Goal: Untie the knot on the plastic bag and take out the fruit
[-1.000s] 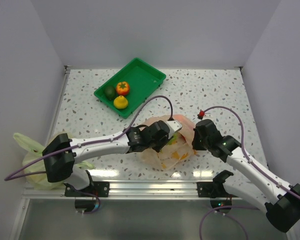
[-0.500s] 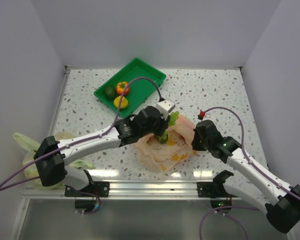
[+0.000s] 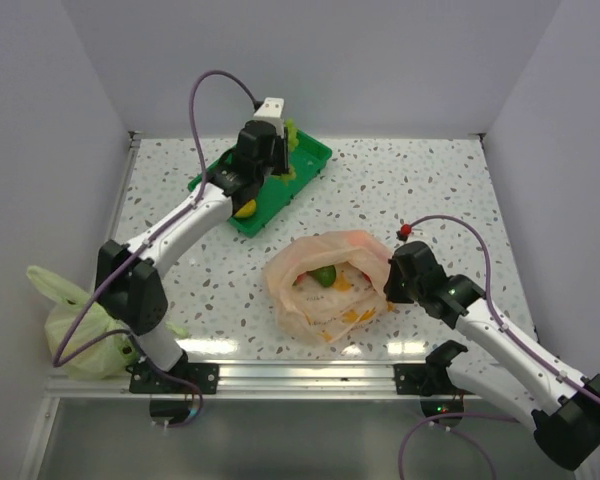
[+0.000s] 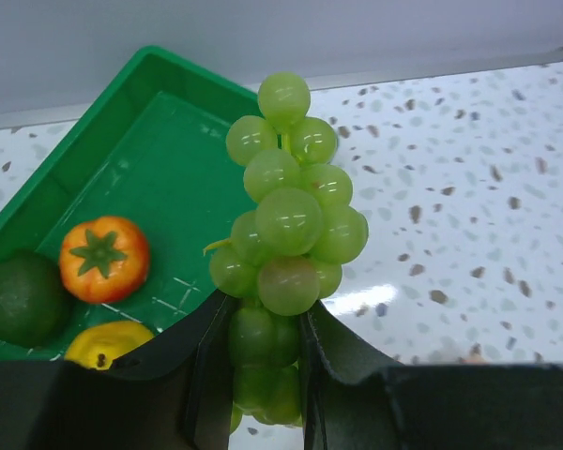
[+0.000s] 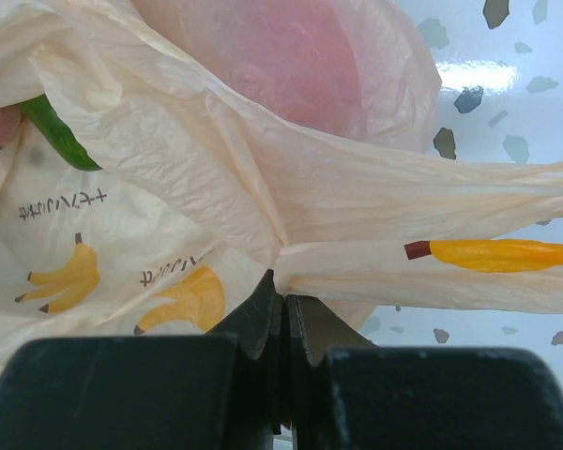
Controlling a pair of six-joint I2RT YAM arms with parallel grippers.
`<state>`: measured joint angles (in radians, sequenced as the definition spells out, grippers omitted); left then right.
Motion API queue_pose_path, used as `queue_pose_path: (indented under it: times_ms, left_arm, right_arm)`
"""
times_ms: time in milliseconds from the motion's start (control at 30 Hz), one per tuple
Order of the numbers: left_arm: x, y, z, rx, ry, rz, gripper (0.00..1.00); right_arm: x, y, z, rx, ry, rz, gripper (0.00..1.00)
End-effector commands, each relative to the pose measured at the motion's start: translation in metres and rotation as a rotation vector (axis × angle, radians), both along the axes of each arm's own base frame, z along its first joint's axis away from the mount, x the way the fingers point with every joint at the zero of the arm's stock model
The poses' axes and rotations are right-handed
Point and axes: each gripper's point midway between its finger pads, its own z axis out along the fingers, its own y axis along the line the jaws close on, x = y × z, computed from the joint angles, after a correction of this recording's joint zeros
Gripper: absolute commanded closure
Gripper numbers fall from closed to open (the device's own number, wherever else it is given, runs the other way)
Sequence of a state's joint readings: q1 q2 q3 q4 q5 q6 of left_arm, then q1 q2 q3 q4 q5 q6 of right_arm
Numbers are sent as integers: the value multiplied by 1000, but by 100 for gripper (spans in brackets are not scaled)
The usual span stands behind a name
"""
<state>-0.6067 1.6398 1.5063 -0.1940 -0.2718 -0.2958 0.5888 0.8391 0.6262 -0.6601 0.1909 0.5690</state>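
My left gripper [image 3: 281, 152] [image 4: 260, 319] is shut on a green grape bunch [image 4: 286, 220] [image 3: 290, 131], held over the right end of the green tray [image 3: 312, 156] [image 4: 159, 150]. In the tray lie an orange-red fruit [image 4: 103, 260], a dark green one [image 4: 19, 300] and a yellow one [image 4: 108, 344] [image 3: 242, 208]. The pale orange plastic bag [image 3: 325, 305] [image 5: 263, 169] lies mid-table with its mouth open and a green piece [image 3: 323, 275] inside. No knot shows. My right gripper [image 3: 388, 281] [image 5: 283, 291] is shut on the bag's right edge. A pink fruit [image 5: 291, 56] shows through the film.
A yellow-green bag [image 3: 75, 320] sits at the near left by the left arm's base. White walls close in the table on three sides. A red-tipped fitting [image 3: 404, 230] hangs on the right arm's cable behind the bag.
My left gripper has lifted the grape bunch out of the bag and swung it back and left to the tray. The right gripper has stayed shut on the bag.
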Motion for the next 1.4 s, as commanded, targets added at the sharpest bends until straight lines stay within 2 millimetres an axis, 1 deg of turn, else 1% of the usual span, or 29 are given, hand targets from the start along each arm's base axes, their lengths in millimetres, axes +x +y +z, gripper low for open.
queue_pose_path:
  times_ms: [0,33,67,133,167,200,233,267,300,367,433,500,567,600,667,700,767,800,833,933,967,1000,1067,1100,1133,1200,1233,1267,1367]
  left_arm:
    - [49,25,-31,15,50,72,87]
    - [57,27,-37,31,59,72,85]
    - [69,29,-64,61,105,77,85]
    - [91,38,-67,83,100,100,85]
    - [100,41,-94,116,145,101,84]
    - [111,45,-90,120,133,114,83]
    - [117,48,-97,147,139,116,81]
    - [122,53,-121,187,181,128,80]
    - [130,56,-117,199,171,140,79]
    - [134,62,-134,254,199,146,71]
    - [135,66,-137,269,202,144,54]
    - [128,62,-140,262,209,113,43]
    - [122,57,-127,231,189,82,22]
    - [115,59,-133,232,204,78,15]
    - [107,60,-114,208,184,78,5]
    - [99,60,-116,210,194,72,4]
    - [87,63,-91,184,159,74,3]
    - [76,60,-96,184,177,64,3]
    - [67,59,-76,162,145,56,2]
    - [36,46,-74,155,165,15,2]
    - [21,43,-59,142,153,1,2]
    - [3,28,-63,147,166,-39,1]
    - [-26,19,-57,149,182,-50,1]
    - [-46,-1,-56,129,201,-85,1]
    - [-61,-6,-47,107,201,-94,1]
    - [-99,-24,-53,88,251,-113,1]
    - [-113,-27,-43,62,241,-121,1]
    - [-135,-36,-50,72,260,-140,1]
    - [-169,-42,-48,0,305,-142,3]
  right_arm:
    - [3,4,12,21,-16,5,100]
    - [2,5,11,22,-12,8,100]
    - [2,6,11,24,-8,8,100]
    - [2,7,11,25,-1,14,100]
    - [2,7,13,28,-3,13,100]
    - [1,6,12,20,-2,13,100]
    - [1,6,13,20,-4,13,100]
    - [2,5,13,18,-4,14,100]
    - [1,4,13,13,-2,13,100]
    - [1,3,13,3,0,13,100]
    - [1,1,13,-4,-2,11,100]
    - [1,0,11,-11,-3,9,100]
    - [2,-1,11,-15,-4,5,100]
    - [3,-1,11,-16,-6,2,100]
    - [5,0,15,-13,-17,-1,100]
    - [5,-1,15,-14,-20,-3,100]
    - [7,-1,17,-20,-24,-2,100]
    - [8,0,17,-23,-23,1,100]
    - [9,0,18,-24,-27,2,100]
    - [12,0,20,-30,-35,4,100]
    - [13,1,23,-32,-37,7,100]
    - [14,1,24,-30,-38,6,100]
    - [15,0,27,-35,-46,1,100]
    - [16,1,27,-34,-48,1,100]
    - [17,1,29,-30,-48,-2,100]
    - [16,2,28,-27,-35,-4,100]
    - [17,4,32,-20,-41,-2,100]
    - [17,5,32,-21,-38,0,100]
    - [19,6,37,-18,-37,0,100]
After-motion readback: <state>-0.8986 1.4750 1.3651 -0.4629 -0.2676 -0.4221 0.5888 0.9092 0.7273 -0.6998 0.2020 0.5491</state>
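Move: The left hand holds the grapes high over the near, right part of the green tray, whose middle lies about 10 cm ahead, 5 cm to its left and 25 cm below. In the tray the tomato sits some 11 cm ahead and 10 cm left of the hand, the lemon about 4 cm ahead and 10 cm left, and the avocado 9 cm ahead and 15 cm left. The opened plastic bag is roughly 18 cm back and 8 cm right. From the right hand, the tray's middle is about 33 cm ahead, 30 cm left and 7 cm lower. The left hand, already gripping the grapes, sinks about 18 cm while reaching some 12 cm forward and 6 cm left into the tray beside the tomato, tipping its fingers down about 15 degrees, and there opens wide to let go of the bunch; it then climbs out and sweeps back some 25 cm and to its right, fingers open and turning clockwise, towards the plastic bag. The right hand keeps its pinch on the bag's right rim, almost still until it raises the rim about 2 cm near the end. ##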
